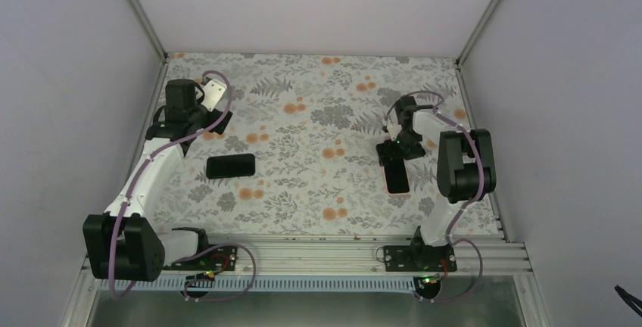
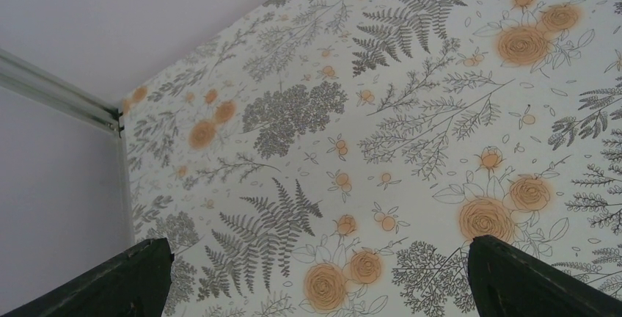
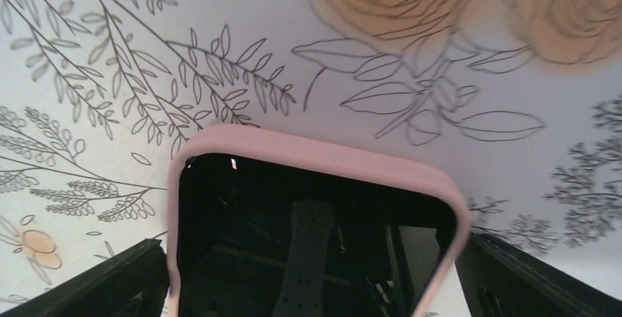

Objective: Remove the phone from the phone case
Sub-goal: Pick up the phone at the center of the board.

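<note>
The phone (image 3: 242, 207) lies screen up on the flowered table, in a pink phone case (image 3: 315, 152) whose rim frames the black glass. In the top view the phone case (image 1: 396, 181) is at the right, below the right wrist. My right gripper (image 3: 312, 243) is open and low over it. One finger (image 3: 110, 280) stands just outside each long side of the case's end. In the top view the right gripper (image 1: 394, 157) is over the case's far end. My left gripper (image 2: 317, 247) is open over bare table at the far left, as the left gripper (image 1: 193, 126) in the top view, holding nothing.
A black phone-shaped slab (image 1: 230, 166) lies flat on the table (image 1: 318, 115) right of the left arm's forearm. White walls with metal posts (image 1: 140, 9) close in the table on three sides. A rail (image 1: 318, 255) carries both bases at the near edge.
</note>
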Motion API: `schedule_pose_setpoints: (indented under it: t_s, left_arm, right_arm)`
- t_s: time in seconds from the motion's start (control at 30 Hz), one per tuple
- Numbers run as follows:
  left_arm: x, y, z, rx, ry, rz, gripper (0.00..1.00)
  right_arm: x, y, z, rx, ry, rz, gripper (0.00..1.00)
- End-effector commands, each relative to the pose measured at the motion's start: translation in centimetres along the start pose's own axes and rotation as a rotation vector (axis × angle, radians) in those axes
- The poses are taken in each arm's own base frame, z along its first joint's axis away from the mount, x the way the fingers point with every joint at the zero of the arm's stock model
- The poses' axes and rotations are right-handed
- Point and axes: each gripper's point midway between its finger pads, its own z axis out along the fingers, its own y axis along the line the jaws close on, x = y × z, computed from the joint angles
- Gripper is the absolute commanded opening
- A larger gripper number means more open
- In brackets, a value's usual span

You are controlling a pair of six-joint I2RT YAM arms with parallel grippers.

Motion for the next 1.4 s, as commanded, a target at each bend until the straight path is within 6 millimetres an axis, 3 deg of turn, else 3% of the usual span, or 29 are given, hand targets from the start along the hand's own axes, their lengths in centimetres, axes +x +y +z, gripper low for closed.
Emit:
schedule_pose_setpoints:
  t_s: [0.0,0.33,0.47,0.6,0.83,1.0,1.27,1.37]
  left_arm:
    - [0.4,-0.6,0.2,0.022,0.008,0.016,1.00]
    - [0.0,-0.6,0.4,0.030,0.002,0.007,1.00]
    - [0.1,-0.6,0.5,0.030,0.006,0.007,1.00]
    - [0.4,-0.6,0.4,0.021,0.010,0.013,1.00]
    - [0.7,-0.5,0.3,0.005,0.014,0.017,1.00]
    - [0.3,-0.4,0.1,0.003,-0.004,0.008,1.00]
    - [-0.6,-1.2,0.3,0.064,-0.036,-0.013,1.00]
    - [-0.6,-1.5,0.7,0.082,-0.032,-0.013,1.00]
  right_arm:
    - [0.8,0.6,1.5,0.023,0.048,-0.015,1.00]
    - [-0.7,1.9,2.7,0.134,0.039,-0.173,1.00]
    - [-1.2,2.3,3.5,0.146,0.063,-0.230,0.92]
    - [-2.0,3.2,4.1,0.142,0.084,-0.296,0.76]
    - [-3.5,4.8,4.6,0.180,0.080,-0.434,0.75]
    - [-5.2,7.7,4.1,0.187,0.034,-0.574,0.74]
    - [-10.3,15.2,2.5,0.126,-0.073,-0.713,0.74]
    - [-11.5,16.8,2.7,0.094,-0.080,-0.728,0.78]
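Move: The phone, in its pink case, lies flat under your open right gripper: its middle is about 5 cm back, 1 cm to the right and 1 cm below, and its far end is already between the fingers, a little askew. The only other thing out, the black phone, lies some 51 cm to the right hand's left and 3 cm back. From the left hand, the cased phone is about 54 cm right, 11 cm back and 20 cm down. Ease the right gripper down slightly, start it leftward, and close the fingers on the long sides of the pink case near its far end. Keep that grip and sweep left, about 16 cm in all and 5 cm forward, towards the middle of the board, staying close over the table and turning the hand some 40 degrees counter-clockwise. ##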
